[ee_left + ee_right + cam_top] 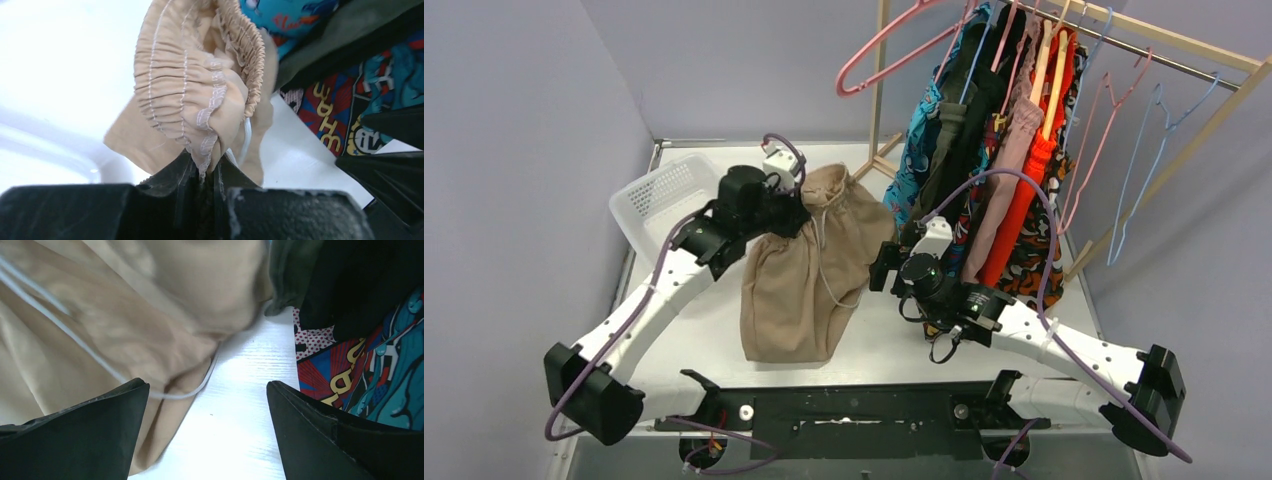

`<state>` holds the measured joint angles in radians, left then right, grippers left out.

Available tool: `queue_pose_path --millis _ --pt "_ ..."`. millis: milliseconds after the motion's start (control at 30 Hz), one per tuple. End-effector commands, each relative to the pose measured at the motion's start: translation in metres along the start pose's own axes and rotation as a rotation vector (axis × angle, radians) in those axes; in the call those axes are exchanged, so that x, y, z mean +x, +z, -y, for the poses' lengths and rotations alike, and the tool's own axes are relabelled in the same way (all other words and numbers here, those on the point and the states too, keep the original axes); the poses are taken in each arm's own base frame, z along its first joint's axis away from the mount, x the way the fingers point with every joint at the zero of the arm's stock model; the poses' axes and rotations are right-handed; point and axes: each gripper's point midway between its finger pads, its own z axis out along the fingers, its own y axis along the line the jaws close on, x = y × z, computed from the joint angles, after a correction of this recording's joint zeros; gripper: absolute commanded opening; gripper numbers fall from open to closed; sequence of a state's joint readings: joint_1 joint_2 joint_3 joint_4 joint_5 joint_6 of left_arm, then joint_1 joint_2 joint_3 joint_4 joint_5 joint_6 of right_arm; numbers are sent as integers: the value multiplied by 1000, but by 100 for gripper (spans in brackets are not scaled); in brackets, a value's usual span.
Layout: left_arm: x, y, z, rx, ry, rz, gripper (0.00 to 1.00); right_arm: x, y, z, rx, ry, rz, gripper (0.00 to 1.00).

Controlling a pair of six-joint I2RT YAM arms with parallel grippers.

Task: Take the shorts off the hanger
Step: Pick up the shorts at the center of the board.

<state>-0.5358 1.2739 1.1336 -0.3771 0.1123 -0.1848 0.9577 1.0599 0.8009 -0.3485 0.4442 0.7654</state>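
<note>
The tan shorts (799,270) are off the rack; their legs rest on the white table (874,345). My left gripper (796,215) is shut on their gathered elastic waistband (190,85), pinched between the jaws of the left gripper (212,167). An empty pink hanger (879,50) sticks out leftward from the rail. Several other shorts (994,170) hang on hangers, teal, olive, black, pink, orange. My right gripper (886,265) stands open and empty beside the tan shorts' right edge; in the right wrist view, the right gripper (207,390) is over bare table, the tan shorts (100,315) and white drawstring (75,340) to its left.
A white slotted basket (659,195) sits at the back left, behind the left arm. The wooden rack (1184,45) stands at the back right, with empty pink (1114,120) and blue (1149,150) hangers on its right end. Comic-print shorts (360,375) hang right of the right gripper.
</note>
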Motion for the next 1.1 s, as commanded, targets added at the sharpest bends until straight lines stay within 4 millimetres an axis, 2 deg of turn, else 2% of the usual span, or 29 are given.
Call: queue_pose_path --millis 0,67,167,300,433,600,633,733,833,967,1067 --pt "-22 -45 2 -15 118 -2 0 -27 -8 2 15 97 111 92" --pt "-18 -54 21 98 142 -17 0 -28 -10 4 15 121 127 93" --pt "12 -53 45 252 150 -110 0 -28 -13 8 10 157 146 93" --pt "66 -29 55 323 88 -236 0 -30 -17 14 9 189 170 93" --pt "102 12 53 260 -14 -230 0 -33 -21 19 16 211 191 93" --pt "119 52 35 140 -70 -226 21 -31 -22 22 22 223 189 94" --pt "120 57 34 134 -71 -228 32 -31 -22 23 24 224 188 94" --pt "127 68 38 161 -70 -255 55 -29 -21 24 32 225 184 94" --pt "137 70 50 227 -80 -293 70 -29 -21 27 44 225 183 94" --pt "169 70 56 238 -73 -383 75 -28 -20 29 51 227 184 95" --pt "202 72 51 147 -41 -472 77 -26 -18 29 51 224 180 96"
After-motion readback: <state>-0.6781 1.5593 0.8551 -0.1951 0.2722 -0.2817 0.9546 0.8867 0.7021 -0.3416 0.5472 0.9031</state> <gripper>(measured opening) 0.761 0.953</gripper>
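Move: The waistband of the tan shorts is already pinched and held raised in the left gripper. It goes to a spot on the board about 7 cm back, 5 cm right and 21 cm below that gripper. The white basket lies some 12 cm ahead and 25 cm left; the turquoise shorts' hem hangs roughly 8 cm ahead, 18 cm right. From the right gripper the spot is about 2 cm ahead, 8 cm left, 15 cm below. Bring the left gripper with the pinched waistband up about 5 cm more, then draw it back towards the base and swing it down over 20 cm from that peak to the board, drifting a little right and tipping the fingers down some 25 degrees. Near the bottom, open the fingers wide to let the waistband go. Ease the open, empty right gripper about 3 cm right, away from the shorts. ##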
